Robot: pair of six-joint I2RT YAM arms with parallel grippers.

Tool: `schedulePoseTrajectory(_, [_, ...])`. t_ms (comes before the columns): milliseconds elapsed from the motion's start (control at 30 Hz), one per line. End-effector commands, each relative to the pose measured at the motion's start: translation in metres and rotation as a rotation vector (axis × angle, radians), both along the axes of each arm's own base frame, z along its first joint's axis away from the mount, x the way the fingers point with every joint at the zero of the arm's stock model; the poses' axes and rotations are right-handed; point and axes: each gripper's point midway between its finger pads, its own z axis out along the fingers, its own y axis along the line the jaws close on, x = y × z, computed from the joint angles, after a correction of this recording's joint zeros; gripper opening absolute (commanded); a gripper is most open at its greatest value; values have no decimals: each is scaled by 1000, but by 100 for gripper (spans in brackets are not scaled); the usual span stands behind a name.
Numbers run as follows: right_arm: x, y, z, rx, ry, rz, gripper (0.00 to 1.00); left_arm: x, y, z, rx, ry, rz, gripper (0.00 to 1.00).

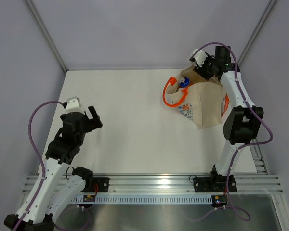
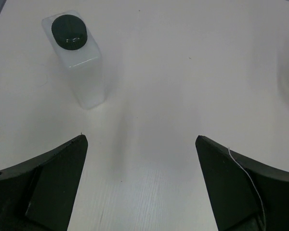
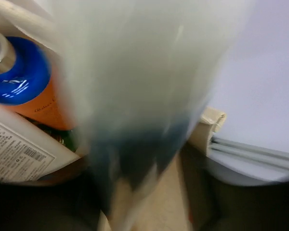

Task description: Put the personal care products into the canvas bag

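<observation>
The canvas bag (image 1: 204, 103) stands at the far right with its orange handle (image 1: 171, 95) hanging out to the left. The orange cylinder's blue cap (image 1: 184, 82) shows in its mouth. My right gripper (image 1: 202, 65) hovers over the bag's opening. In the right wrist view a pale, motion-blurred object (image 3: 135, 86) fills the middle, between the dark, blurred fingers. Beside it sit the orange cylinder with its blue cap (image 3: 20, 79) and a white labelled container (image 3: 14, 154). The white flat bottle with black cap (image 2: 79, 62) stands ahead and left of my open, empty left gripper (image 2: 140, 139).
The grey enclosure walls meet the white table (image 1: 130, 125) at its far and side edges. An aluminium rail (image 1: 154, 185) with both arm bases runs along the near edge. My left gripper (image 1: 92, 117) hangs over the left half of the table.
</observation>
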Motion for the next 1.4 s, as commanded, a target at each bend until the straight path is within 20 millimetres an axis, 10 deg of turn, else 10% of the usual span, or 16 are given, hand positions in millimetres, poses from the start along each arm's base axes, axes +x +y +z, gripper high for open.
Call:
schedulePoseTrajectory(0, [13,-10,33,-146,-182,59,81,5,22,-11,44,42,125,99])
schedulePoseTrajectory(267, [-22,-27,75,39,-137,-6,100,49,45,-23,80,90,249,99])
schedulePoseTrajectory(500, [-84,11,122,194,-115,164,100,93,74,-43,48,137,320,99])
schedulePoseTrajectory(967, [-214,96,139,653,29,440,100,159,106,-70,95,182,279,98])
schedulePoseTrajectory(1033, [-236,105,132,706,73,468,99,162,114,-72,69,175,292,91])
schedulePoseTrajectory(1133, [-260,119,113,722,134,487,99,168,102,-73,-4,161,213,53])
schedulePoseTrajectory(1367, [-306,173,49,685,359,532,99,166,9,-16,-317,-10,-207,12])
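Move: The last bottle, white with a dark cap, stands alone on the table about 15 cm ahead of my open left hand, 10 cm to its left, with its middle some 12 cm lower. My right hand is already over the canvas bag with the silver tube between its fingers; the bag's middle is roughly 6 cm back from it, level sideways and some 11 cm below. The orange bottle already inside sits about 3 cm back, 9 cm to the left and 9 cm below. I send my left hand forward and to its left, sinking about 10 cm as it tips down some 15 degrees, pinch the white bottle below its cap, then swing back right about 3 cm. Meanwhile my right hand opens wide to let go of the silver tube, rises clear of the bag, and draws back some 30 cm and to its left, rolling its left side up and sinking again near the end. ##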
